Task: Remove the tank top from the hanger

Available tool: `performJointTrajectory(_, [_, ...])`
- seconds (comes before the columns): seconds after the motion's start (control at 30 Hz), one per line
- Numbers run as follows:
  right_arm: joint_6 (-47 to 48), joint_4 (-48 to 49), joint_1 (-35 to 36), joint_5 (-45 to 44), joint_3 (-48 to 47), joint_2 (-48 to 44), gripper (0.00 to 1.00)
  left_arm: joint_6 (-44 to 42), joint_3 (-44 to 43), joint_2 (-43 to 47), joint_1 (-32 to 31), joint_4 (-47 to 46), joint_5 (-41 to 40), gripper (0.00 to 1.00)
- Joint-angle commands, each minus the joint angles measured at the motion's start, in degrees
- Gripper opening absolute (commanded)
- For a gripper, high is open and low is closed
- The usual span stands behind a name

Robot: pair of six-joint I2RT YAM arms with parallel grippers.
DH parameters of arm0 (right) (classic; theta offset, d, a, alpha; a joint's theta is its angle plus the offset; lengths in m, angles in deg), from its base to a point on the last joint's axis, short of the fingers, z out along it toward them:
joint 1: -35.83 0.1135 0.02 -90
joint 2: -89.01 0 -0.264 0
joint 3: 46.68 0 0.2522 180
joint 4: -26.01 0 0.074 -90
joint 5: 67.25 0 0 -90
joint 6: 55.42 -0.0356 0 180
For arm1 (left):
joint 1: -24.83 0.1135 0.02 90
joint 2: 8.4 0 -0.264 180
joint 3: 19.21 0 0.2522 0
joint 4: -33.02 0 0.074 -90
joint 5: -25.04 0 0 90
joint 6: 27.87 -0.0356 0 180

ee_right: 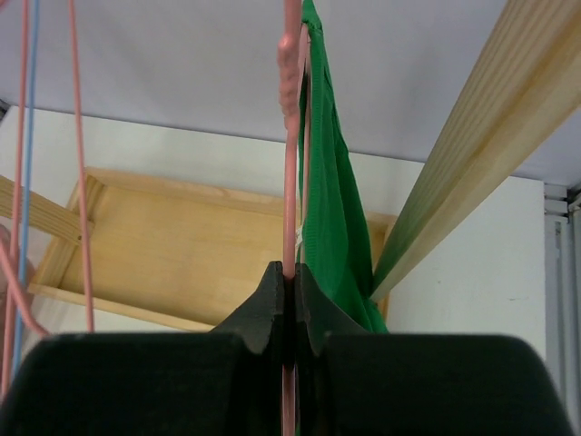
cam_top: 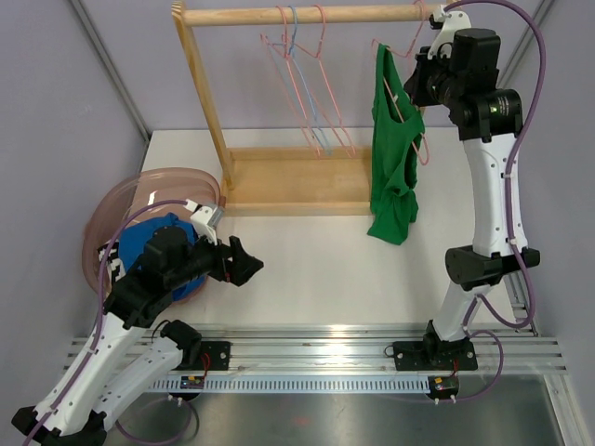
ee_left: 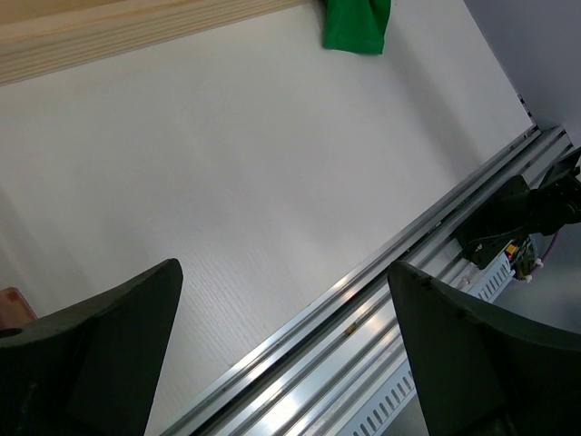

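Note:
A green tank top hangs from a pink wire hanger at the right end of the wooden rack's rail. My right gripper is up beside it. In the right wrist view that gripper is shut on the pink hanger, with the wire pinched between the fingers and the tank top just to its right. My left gripper hovers low over the table's front left and stands open and empty. The tank top's hem shows far ahead in the left wrist view.
The wooden rack stands on a wooden base at the back. Several empty pink and blue hangers hang left of the tank top. A pink tub holding blue cloth sits at the left. Metal rails run along the front edge.

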Motion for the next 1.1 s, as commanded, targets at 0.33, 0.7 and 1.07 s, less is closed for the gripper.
performJointTrajectory(0.33, [-3.46, 8.44, -0.04, 7.25, 3.33, -13.28, 0.00, 1.00, 0.01, -0.41, -1.00, -1.33, -3.15, 0.99])
performJointTrajectory(0.7, [-5.47, 9.59, -0.13, 12.00, 23.95, -27.78, 0.00, 1.09, -1.30, -0.41, -1.27, -0.71, -7.54, 0.99])
performJointTrajectory(1.07, [-11.45, 8.09, -0.13, 20.43, 61.83, -52.55, 0.00, 4.25, -4.03, 2.05, -1.44, -2.81, -13.00, 0.99])
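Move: The right hand already pinches the green tank top's pink hanger; the rack's rail, where it hooks on, is about 7 cm ahead and 8 above. The tank top hangs some 6 cm ahead, 3 left and 15 below, with the empty hangers roughly 20 cm left, 4 ahead and level in height. From the idle left hand the tank top is about 28 cm ahead, 32 right and 7 above. Still pinching the hanger, the right hand backs some 20 cm from the rail, rising about 7, then sinking. ##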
